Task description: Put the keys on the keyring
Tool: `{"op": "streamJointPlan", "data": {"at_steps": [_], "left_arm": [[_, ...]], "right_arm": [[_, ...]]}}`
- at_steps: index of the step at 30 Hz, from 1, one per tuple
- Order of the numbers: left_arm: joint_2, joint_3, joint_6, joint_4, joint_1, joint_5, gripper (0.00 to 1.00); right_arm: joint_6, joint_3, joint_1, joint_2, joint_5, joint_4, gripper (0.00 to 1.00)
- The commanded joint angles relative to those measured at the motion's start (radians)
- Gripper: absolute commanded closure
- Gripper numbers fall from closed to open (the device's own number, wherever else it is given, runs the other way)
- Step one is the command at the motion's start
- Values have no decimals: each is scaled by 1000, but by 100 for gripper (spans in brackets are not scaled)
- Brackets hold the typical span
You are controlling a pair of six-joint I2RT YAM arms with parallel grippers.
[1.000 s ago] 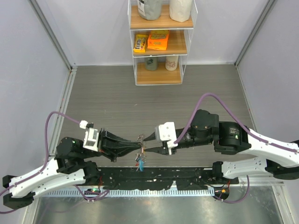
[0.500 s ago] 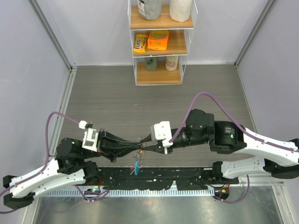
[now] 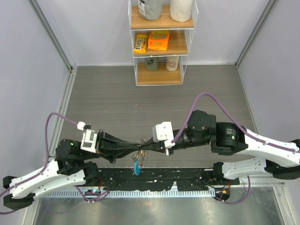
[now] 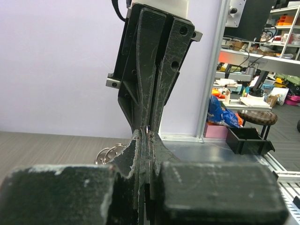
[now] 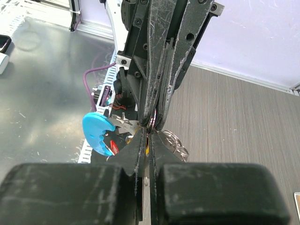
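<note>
My left gripper [image 3: 137,150] and right gripper [image 3: 146,147] meet tip to tip above the table's near edge. The keyring shows as silvery wire loops beside the left fingertips [image 4: 108,153] and behind the right fingertips [image 5: 177,142]. Its blue crescent tag [image 3: 136,167] hangs below the tips and also shows in the right wrist view [image 5: 97,132]. My left gripper [image 4: 146,139] is shut on the keyring. My right gripper [image 5: 150,138] is shut on a thin key with a yellow sliver [image 5: 148,151] between its jaws. A small red piece [image 5: 113,146] hangs by the tag.
A white-framed shelf unit [image 3: 160,43] with snack boxes and jars stands at the back of the grey table. A black rail [image 3: 187,177] runs along the near edge under the arms. Grey walls close both sides.
The right arm has moved left and pressed in toward the left gripper. The meeting point and the blue tag have shifted a little left and down.
</note>
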Motion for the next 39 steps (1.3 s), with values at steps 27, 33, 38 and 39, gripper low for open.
{"op": "streamJointPlan", "data": {"at_steps": [27, 33, 38, 39], "left_arm": [[81, 321, 12, -620, -4, 187, 44], [118, 370, 10, -704, -2, 189, 44], [129, 392, 15, -786, -4, 164, 46], [132, 395, 15, -801, -4, 158, 47]], "right_arm": [[143, 91, 3, 35, -158, -211, 94], [186, 174, 3, 101, -147, -285, 94], [206, 210, 3, 144, -114, -328, 94], [212, 214, 3, 152, -109, -332, 94]]}}
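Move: Both hands meet fingertip to fingertip, shut on the metal keyring, so it lies right at each hand point. From either hand, the loose rings sit about 2 cm ahead at much the same height. The blue piece hangs roughly 5 cm back, a centimetre to the left and some 3 cm lower, and the red tag hangs about 3 cm back and 3 cm below, in line sideways. Opening to about half, the left fingers let go of the keyring and back off left a couple of centimetres, then swing back and down and in again to the right, levelling by some 25 degrees, to hover open beside it. The right hand keeps its pinch, first sinking and drifting right, then drawing back and easing left, about 5 cm lower overall, fingers tipping further down. ##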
